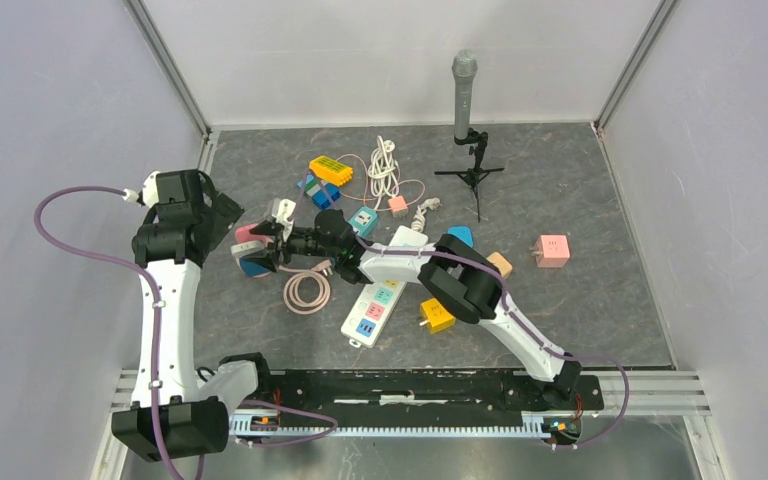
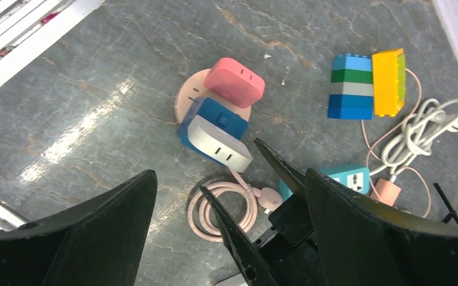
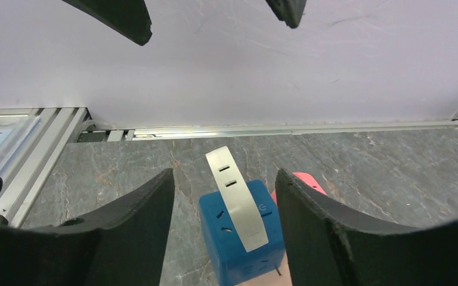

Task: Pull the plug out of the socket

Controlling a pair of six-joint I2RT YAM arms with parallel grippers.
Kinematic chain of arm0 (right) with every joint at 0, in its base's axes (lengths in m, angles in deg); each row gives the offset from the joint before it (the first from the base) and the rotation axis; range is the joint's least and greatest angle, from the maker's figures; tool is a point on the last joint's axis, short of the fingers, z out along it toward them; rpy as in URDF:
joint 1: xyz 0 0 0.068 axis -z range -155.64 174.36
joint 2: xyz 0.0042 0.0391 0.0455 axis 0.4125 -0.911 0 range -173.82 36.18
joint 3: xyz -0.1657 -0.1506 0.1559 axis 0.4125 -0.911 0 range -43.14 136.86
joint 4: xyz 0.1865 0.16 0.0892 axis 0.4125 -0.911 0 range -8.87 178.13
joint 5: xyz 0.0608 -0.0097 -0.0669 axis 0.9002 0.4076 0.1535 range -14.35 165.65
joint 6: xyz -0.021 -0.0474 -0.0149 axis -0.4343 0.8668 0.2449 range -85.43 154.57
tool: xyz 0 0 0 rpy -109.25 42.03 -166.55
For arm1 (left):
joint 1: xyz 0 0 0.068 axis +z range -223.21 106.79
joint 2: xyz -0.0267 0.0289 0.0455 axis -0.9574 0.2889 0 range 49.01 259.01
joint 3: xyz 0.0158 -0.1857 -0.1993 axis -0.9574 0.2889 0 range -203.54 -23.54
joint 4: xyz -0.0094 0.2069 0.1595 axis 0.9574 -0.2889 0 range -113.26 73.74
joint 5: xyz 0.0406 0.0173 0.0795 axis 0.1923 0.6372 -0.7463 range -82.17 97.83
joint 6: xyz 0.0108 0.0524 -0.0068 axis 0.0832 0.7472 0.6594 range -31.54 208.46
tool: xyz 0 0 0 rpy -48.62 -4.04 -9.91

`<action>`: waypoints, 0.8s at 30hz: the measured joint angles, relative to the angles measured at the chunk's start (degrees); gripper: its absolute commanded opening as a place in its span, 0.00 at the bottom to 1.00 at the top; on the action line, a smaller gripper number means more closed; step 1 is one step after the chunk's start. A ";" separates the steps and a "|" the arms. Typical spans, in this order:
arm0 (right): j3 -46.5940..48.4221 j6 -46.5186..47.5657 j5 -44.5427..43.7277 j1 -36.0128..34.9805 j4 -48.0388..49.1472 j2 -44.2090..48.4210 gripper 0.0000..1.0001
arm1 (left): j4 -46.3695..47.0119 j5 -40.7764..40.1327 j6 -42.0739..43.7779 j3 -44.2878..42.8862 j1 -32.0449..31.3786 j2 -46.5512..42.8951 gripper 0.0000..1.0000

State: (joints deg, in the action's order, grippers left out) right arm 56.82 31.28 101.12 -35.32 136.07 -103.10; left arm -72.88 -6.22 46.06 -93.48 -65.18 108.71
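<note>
A blue cube socket [image 3: 238, 244] sits on the grey floor with a flat white plug [image 3: 237, 196] stuck in its top face. A pink cube [image 2: 234, 81] leans against it. In the left wrist view the white plug [image 2: 219, 140] covers part of the blue socket [image 2: 220, 119]. My right gripper [image 3: 223, 176] is open, its fingers on either side of the blue socket; the right finger is close to the cube's edge and the left one stands apart. My left gripper [image 2: 229, 176] hangs wide open above the socket [image 1: 253, 265], holding nothing.
A coiled pink cable [image 2: 223, 205] lies beside the socket. Stacked toy bricks [image 2: 367, 84], a teal socket [image 2: 355, 177] and a white cord [image 2: 420, 134] are further back. A white power strip [image 1: 373, 312], a yellow plug [image 1: 436, 315], a pink cube [image 1: 551, 250] and a microphone on a tripod [image 1: 465, 95] are also there.
</note>
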 measured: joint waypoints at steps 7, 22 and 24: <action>2.49 0.92 1.03 -0.11 -0.33 -3.26 0.60 | -2.08 -2.64 -0.02 -0.20 0.00 0.07 1.00; -3.54 7.13 -0.28 0.17 0.17 -0.83 0.00 | -3.10 -2.45 0.04 -0.20 0.00 0.26 1.00; -6.80 8.00 -0.20 0.15 0.44 1.29 0.00 | -3.13 -1.84 0.17 -0.20 0.00 0.42 1.00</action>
State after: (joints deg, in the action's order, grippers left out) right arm 50.02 39.28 100.93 -35.16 136.51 -101.81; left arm -76.01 -8.05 46.24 -93.67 -65.18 109.13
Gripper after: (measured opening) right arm 0.206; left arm 0.994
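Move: Below and just beyond the right fingertips is the white plug, on top of the blue plug: about 3 cm left, 4 cm lower and barely 1 cm ahead. From that hand, the blue plug is some 2 cm back, 2 cm left and 7 cm down, and the pink plug about 4 cm ahead, 2 cm left, 7 cm down. From the left hand, the white plug is roughly 2 cm ahead and 11 cm below, level sideways. Sinking some 3.5 cm and edging about 1 cm left, the right hand brings its part-open fingers down astride the near, right-hand end of the white plug. The fingers close from front and back and pinch it, then the hand draws back to the right about 2.5 cm, staying low, with the wrist tilting about 5 degrees. ##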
